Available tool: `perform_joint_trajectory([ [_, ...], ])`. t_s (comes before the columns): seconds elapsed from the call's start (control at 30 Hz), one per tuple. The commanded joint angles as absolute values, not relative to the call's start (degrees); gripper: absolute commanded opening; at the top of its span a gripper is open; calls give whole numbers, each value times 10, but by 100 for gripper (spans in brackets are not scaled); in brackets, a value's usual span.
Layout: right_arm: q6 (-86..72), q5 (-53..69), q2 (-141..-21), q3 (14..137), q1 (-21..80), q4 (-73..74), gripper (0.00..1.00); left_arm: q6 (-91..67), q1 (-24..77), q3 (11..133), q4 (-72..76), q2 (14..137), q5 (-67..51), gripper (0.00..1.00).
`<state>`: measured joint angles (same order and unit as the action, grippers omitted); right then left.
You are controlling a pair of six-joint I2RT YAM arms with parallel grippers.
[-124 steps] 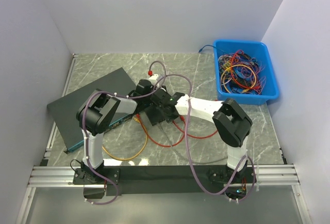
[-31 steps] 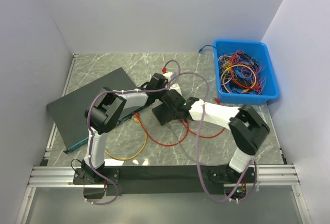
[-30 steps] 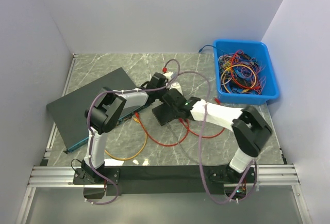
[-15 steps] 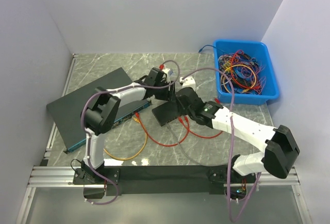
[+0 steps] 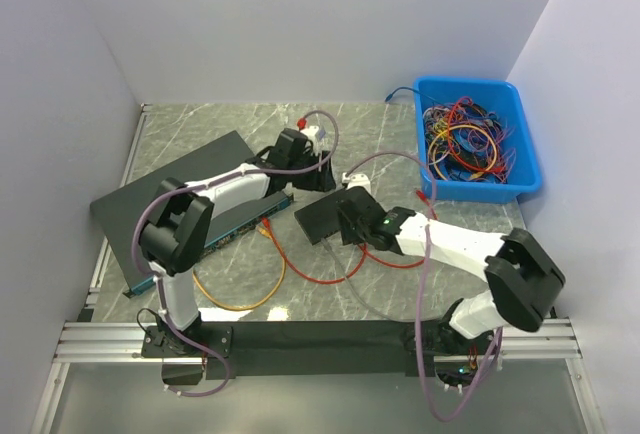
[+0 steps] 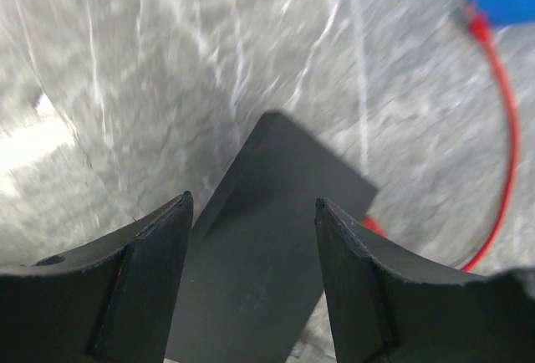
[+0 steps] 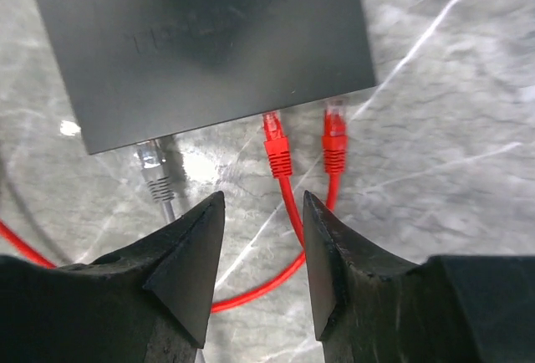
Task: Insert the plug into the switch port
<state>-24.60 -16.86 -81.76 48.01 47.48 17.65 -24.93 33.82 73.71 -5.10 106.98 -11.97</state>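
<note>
In the right wrist view the small black switch (image 7: 201, 37) fills the top. Two red plugs (image 7: 277, 150) (image 7: 334, 139) sit side by side in ports on its near edge, and a grey plug (image 7: 156, 169) sits in a port further left. My right gripper (image 7: 263, 206) is open just short of these plugs, holding nothing, with a red cable (image 7: 288, 204) lying on the table below the gap. From above, the right gripper (image 5: 347, 216) is at the switch (image 5: 315, 219). My left gripper (image 6: 253, 204) (image 5: 322, 176) hovers open and empty over the switch's (image 6: 267, 254) far side.
A larger flat black unit (image 5: 170, 199) lies at the left with an orange cable (image 5: 240, 304) plugged into its edge. Red cable loops (image 5: 330, 274) lie in front of the switch. A blue bin (image 5: 475, 182) of tangled cables stands at the right wall.
My right gripper has opened wider and drawn back toward the near right edge of the switch. The left gripper has lifted almost straight up, still open.
</note>
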Motion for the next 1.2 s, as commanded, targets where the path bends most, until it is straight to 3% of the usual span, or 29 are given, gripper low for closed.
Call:
perform_joint_trajectory([
  [0.0,-249,-149,-848,490,477,147,49,-255,337,723,-21,1085,-139,66],
  [0.4,-243,-156,-911,511,461,155,47,-258,337,724,-4,1123,-169,64],
  [0.57,-243,-155,-933,523,452,163,32,-264,337,715,20,1128,-188,64],
  [0.83,-244,-151,-940,529,439,168,18,-265,336,701,33,1136,-206,64],
  [0.97,-242,-155,-937,533,439,166,7,-267,337,692,45,1143,-221,63],
  [1.17,-226,-146,-933,555,439,164,1,-261,346,680,58,1158,-247,62],
])
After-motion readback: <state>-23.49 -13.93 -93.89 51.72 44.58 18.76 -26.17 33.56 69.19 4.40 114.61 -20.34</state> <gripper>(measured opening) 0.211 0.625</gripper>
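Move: The inner red plug lies at the small black switch's port edge, about 6 cm below the right hand and 2 cm ahead, level sideways. From that hand the switch's middle is some 6 cm ahead and 5 cm left, a second red plug 4 cm ahead and 3 cm right, and the grey plug 2 cm back and 5 cm left. From the left hand the switch's middle is about 5 cm back and 8 cm below, level sideways; the inner plug is 10 cm back and 5 cm right. The right hand sinks about 5 cm onto the inner red plug with its fingers half open, tipping a few degrees further down and easing about a centimetre forward low down, then closes until the fingertips pinch the tail of the plug's boot, and holds there. Meanwhile the left hand drops about 6 cm over the rear part of the switch, quickly at first and then slowly, drifting a little back and right, its fingers staying open with one tip by the switch's rear edge and the other over its top as if to brace it. ##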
